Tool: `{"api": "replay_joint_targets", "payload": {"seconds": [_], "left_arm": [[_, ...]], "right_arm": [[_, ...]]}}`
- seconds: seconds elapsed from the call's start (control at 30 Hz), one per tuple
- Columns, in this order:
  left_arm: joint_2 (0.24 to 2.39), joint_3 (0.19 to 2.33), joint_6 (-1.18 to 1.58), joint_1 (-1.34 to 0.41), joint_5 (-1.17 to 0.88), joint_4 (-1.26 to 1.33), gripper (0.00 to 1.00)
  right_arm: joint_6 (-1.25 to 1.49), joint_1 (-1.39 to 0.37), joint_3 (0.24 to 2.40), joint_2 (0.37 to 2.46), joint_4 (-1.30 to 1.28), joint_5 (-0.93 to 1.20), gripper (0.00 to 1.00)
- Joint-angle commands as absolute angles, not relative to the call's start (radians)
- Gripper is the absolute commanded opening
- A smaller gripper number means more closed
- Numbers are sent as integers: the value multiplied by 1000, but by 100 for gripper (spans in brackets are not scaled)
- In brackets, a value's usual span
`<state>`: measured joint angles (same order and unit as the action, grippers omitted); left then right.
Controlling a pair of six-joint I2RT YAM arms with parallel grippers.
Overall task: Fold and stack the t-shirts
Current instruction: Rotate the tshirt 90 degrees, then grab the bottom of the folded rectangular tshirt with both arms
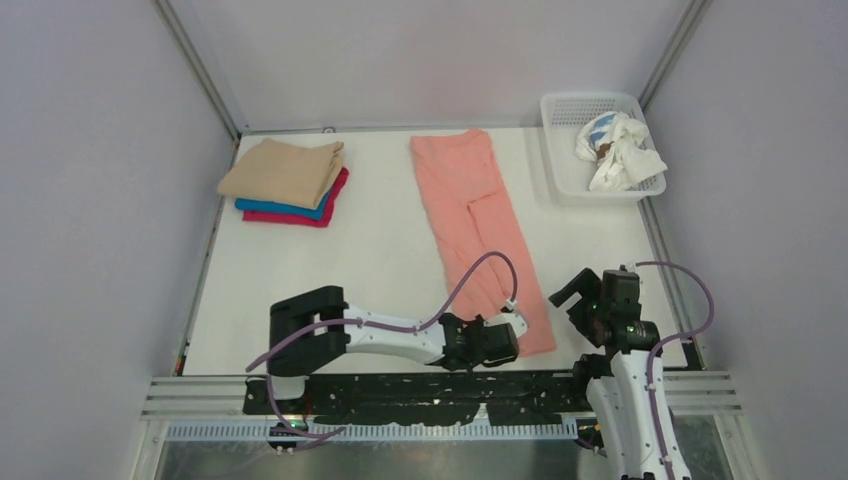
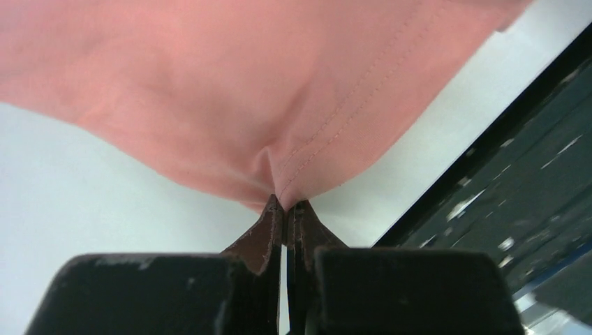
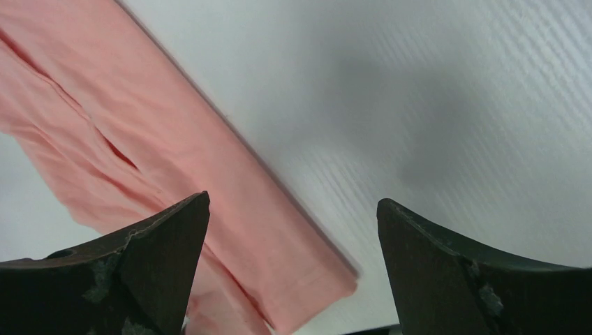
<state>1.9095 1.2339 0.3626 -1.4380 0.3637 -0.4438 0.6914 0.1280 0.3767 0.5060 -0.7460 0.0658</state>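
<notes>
A salmon-pink t-shirt (image 1: 474, 220) lies folded lengthwise into a long strip that runs from the table's back middle to its near edge. My left gripper (image 1: 512, 335) is low at the strip's near end, shut on the shirt's hem (image 2: 307, 171), which bunches into a pucker at the fingertips. The right gripper (image 1: 572, 292) hovers open just right of that near end; its wrist view shows the pink strip (image 3: 209, 195) below and to the left, with nothing between the fingers. At the back left, a tan t-shirt (image 1: 284, 172) tops a folded stack over a blue one (image 1: 285, 210) and a magenta one (image 1: 330, 205).
A white mesh basket (image 1: 560, 170) at the back right holds crumpled white and blue cloth (image 1: 618, 150). The table's dark front rail (image 1: 400, 390) runs just in front of the left gripper. Grey walls close in both sides.
</notes>
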Motion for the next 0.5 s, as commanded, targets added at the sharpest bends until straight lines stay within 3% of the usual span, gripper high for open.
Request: {"api": "replay_joint_targets", "payload": {"seconds": [0.0, 0.07, 0.17, 0.27, 0.33, 0.47], "left_arm": [[1775, 1079, 446, -1438, 431, -477, 0], [1736, 1018, 480, -1438, 429, -492, 0], [1680, 939, 522, -1438, 375, -493, 0], [1632, 879, 562, -1443, 368, -497, 0], [1596, 837, 595, -1442, 383, -495, 0], [1569, 797, 623, -1444, 388, -460, 0]], "right_arm": [[664, 87, 383, 533, -799, 159, 95], [661, 25, 406, 547, -782, 154, 95], [704, -253, 458, 598, -732, 72, 95], [768, -592, 549, 700, -733, -143, 95], [821, -713, 583, 757, -750, -213, 95], [868, -768, 601, 720, -847, -247, 96]]}}
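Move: The left hand, low over the table, already pinches the t-shirt's near left corner; the near right corner lies about 9 cm to its right, roughly level ahead, and the table's near edge is some 5 cm behind it. The t-shirt's far end is about 42 cm ahead and 10 cm left. From the open right hand, the near right corner lies about 9 cm back, 5 cm left and 6 cm below. Left hand drags the pinched corner 10 cm left; right, open, sweeps 12 cm left, turning about 40° counter-clockwise. ##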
